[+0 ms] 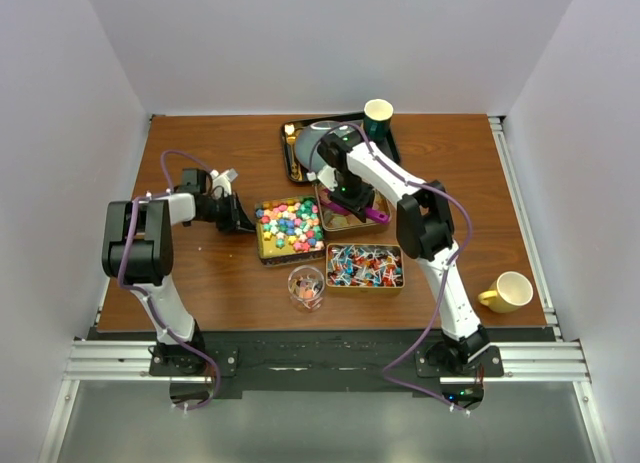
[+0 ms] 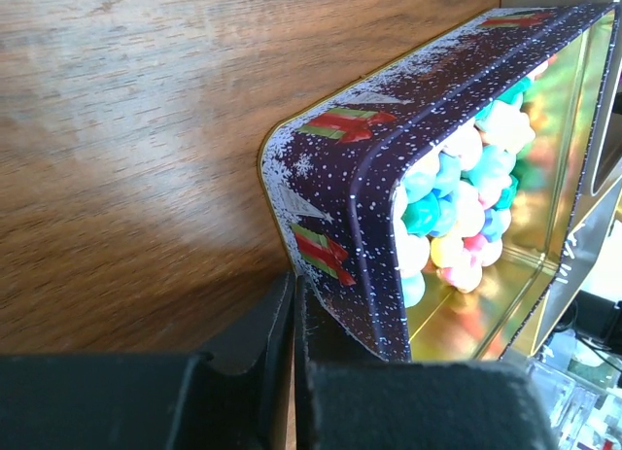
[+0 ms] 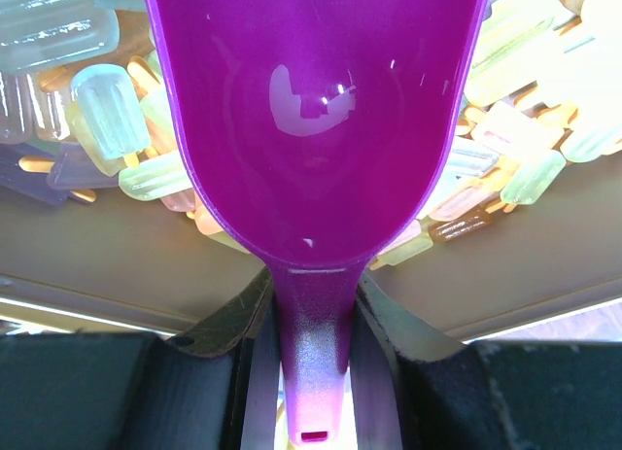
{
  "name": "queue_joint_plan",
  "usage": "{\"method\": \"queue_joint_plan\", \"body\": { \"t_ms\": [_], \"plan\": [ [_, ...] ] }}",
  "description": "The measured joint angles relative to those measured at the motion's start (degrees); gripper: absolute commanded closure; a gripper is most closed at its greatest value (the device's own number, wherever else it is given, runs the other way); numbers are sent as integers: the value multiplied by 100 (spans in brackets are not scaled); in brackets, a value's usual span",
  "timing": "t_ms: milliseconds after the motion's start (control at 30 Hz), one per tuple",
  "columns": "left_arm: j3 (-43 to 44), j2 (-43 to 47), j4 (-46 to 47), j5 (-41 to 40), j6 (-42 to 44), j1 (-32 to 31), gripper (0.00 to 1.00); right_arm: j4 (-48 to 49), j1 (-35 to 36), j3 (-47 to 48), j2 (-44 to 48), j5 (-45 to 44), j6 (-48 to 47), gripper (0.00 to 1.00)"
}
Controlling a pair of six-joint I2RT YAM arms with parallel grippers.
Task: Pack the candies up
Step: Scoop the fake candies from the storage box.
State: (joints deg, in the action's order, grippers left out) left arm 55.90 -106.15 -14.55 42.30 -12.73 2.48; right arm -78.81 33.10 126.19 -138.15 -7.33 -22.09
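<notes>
The candies lie in three tins. Bright multicoloured stars (image 1: 289, 226) fill a snowy dark tin (image 2: 389, 197), and its stars (image 2: 466, 207) show past the rim. Red-blue-white wrapped pieces (image 1: 365, 266) fill the front tin. Pale popsicle-shaped gummies (image 3: 107, 110) fill the back tin under the right arm. My left gripper (image 2: 293, 294) is shut with nothing in it, low on the table against the dark tin's near corner. My right gripper (image 3: 313, 304) is shut on the handle of the purple scoop (image 3: 321, 110), whose empty bowl hangs just over the gummies.
A small glass cup (image 1: 306, 286) holding a few candies stands in front of the tins. A yellow mug (image 1: 510, 291) sits at the front right. A black tray (image 1: 297, 148) and a green cup (image 1: 378, 113) stand at the back.
</notes>
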Motion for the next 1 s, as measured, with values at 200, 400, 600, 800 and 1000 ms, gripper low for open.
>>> {"method": "queue_joint_plan", "body": {
  "t_ms": [200, 400, 600, 800, 1000],
  "plan": [
    [11, 22, -57, -52, 162, 2, 73, 275, -122, -306, 157, 374, -7, 100],
    [256, 37, -396, -59, 549, 26, 61, 1272, -170, -1429, 866, 557, -48, 100],
    [656, 15, -643, 160, 737, 127, 54, 1917, -273, -2109, 1318, 734, -96, 100],
    [994, 9, -763, 269, 787, 138, 50, 2413, -428, -2492, 1808, 885, -94, 100],
    [999, 11, -778, 269, 782, 136, 51, 2614, -457, -2728, 2288, 1001, -160, 100]
  ]
}}
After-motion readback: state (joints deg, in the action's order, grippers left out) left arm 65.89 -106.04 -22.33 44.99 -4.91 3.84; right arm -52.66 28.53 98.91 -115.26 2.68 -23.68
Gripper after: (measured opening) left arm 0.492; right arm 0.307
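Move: My right hand, already gripping the purple scoop, is low over the popsicle tin, whose middle lies about 4 cm left, 2 cm ahead and 3 cm below. The round-candy tin is some 17 cm left and 5 cm back; the lollipop tin is about 14 cm straight back; the glass jar is 13 cm left and 18 cm back. The shut fingertips of my left hand rest at the round-candy tin's left wall, its middle roughly 9 cm to the right, level with me. With my right hand I keep hold of the scoop handle and first tip the bowl, on the forward-left side, upward almost on the spot by some 25 degrees, then raise it about 4 cm from the popsicles. Meanwhile my left hand opens its fingers to about half and comes off the round-candy tin's left wall, going up about 4 cm and forward 3 cm. ##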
